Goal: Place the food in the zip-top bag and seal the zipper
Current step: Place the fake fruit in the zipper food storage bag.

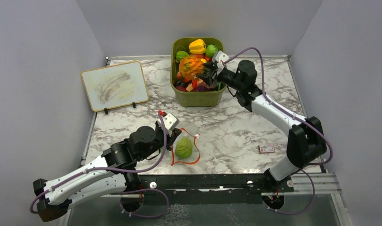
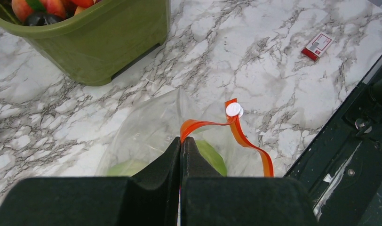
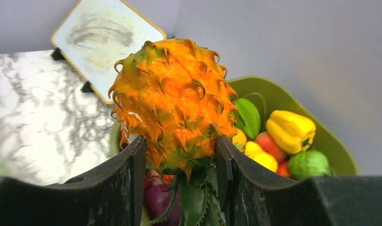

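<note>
The clear zip-top bag point(image 1: 185, 146) lies near the table's front, a light-green cabbage-like ball point(image 1: 183, 148) inside it. My left gripper point(image 2: 181, 139) is shut on the orange-red zipper point(image 2: 205, 124) at the bag's mouth and holds that edge up; the strip curls away to the right past a white slider point(image 2: 234, 109). My right gripper point(image 3: 179, 143) is shut on the orange bumpy fruit point(image 3: 174, 99) with green leaves at its base. It holds this food point(image 1: 191, 67) just above the olive-green bin point(image 1: 198, 94).
The bin point(image 3: 292, 101) holds more toy produce: a yellow pepper point(image 3: 290, 131), green balls, peach and purple pieces. A framed whiteboard point(image 1: 115, 85) stands at the back left. A small red-and-white card point(image 1: 266, 149) lies on the marble at the right front.
</note>
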You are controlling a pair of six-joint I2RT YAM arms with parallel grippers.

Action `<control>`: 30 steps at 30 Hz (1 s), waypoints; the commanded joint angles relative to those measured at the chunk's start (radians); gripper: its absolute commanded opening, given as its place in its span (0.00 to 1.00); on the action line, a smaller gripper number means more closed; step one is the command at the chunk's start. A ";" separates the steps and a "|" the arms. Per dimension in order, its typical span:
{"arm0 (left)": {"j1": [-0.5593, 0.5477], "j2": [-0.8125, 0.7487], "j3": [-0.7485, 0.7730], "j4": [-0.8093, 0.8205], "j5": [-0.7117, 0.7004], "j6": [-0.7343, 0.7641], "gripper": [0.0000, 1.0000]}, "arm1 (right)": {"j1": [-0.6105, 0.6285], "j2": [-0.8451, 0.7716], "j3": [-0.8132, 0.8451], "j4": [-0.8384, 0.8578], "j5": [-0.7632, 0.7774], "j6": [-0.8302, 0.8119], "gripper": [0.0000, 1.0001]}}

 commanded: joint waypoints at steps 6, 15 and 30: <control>0.008 0.048 0.065 -0.005 -0.104 -0.046 0.00 | 0.032 -0.341 -0.234 -0.157 0.080 0.152 0.08; 0.007 0.137 0.179 -0.070 -0.121 -0.177 0.00 | 0.032 -0.688 -0.375 -0.373 0.015 0.240 0.08; 0.007 0.213 0.233 -0.015 -0.233 -0.168 0.00 | 0.033 -0.871 -0.410 -0.582 -0.450 0.352 0.09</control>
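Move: The bag's open mouth, where the orange spiky fruit is to go, lies some 29 cm back and 8 cm left of the right hand, about 12 cm lower; its white zipper slider is about 3 cm farther out and 4 cm farther right than that. The cabbage in the bag is roughly 27 cm back and 10 cm left, and the green bin's middle 10 cm ahead, 3 cm left. From the left hand the mouth lies about 5 cm back, 3 cm right and 6 cm down. The orange spiky fruit, still gripped by its leafy end, is carried by the right hand back from over the bin towards the bag mouth, about 24 cm nearly level and some 7 cm to the right, the wrist tipping down and, late on, swinging counter-clockwise. The left hand keeps its pinch on the zipper edge and eases it forward and up 2–3 cm, turning roughly 10 degrees counter-clockwise. ##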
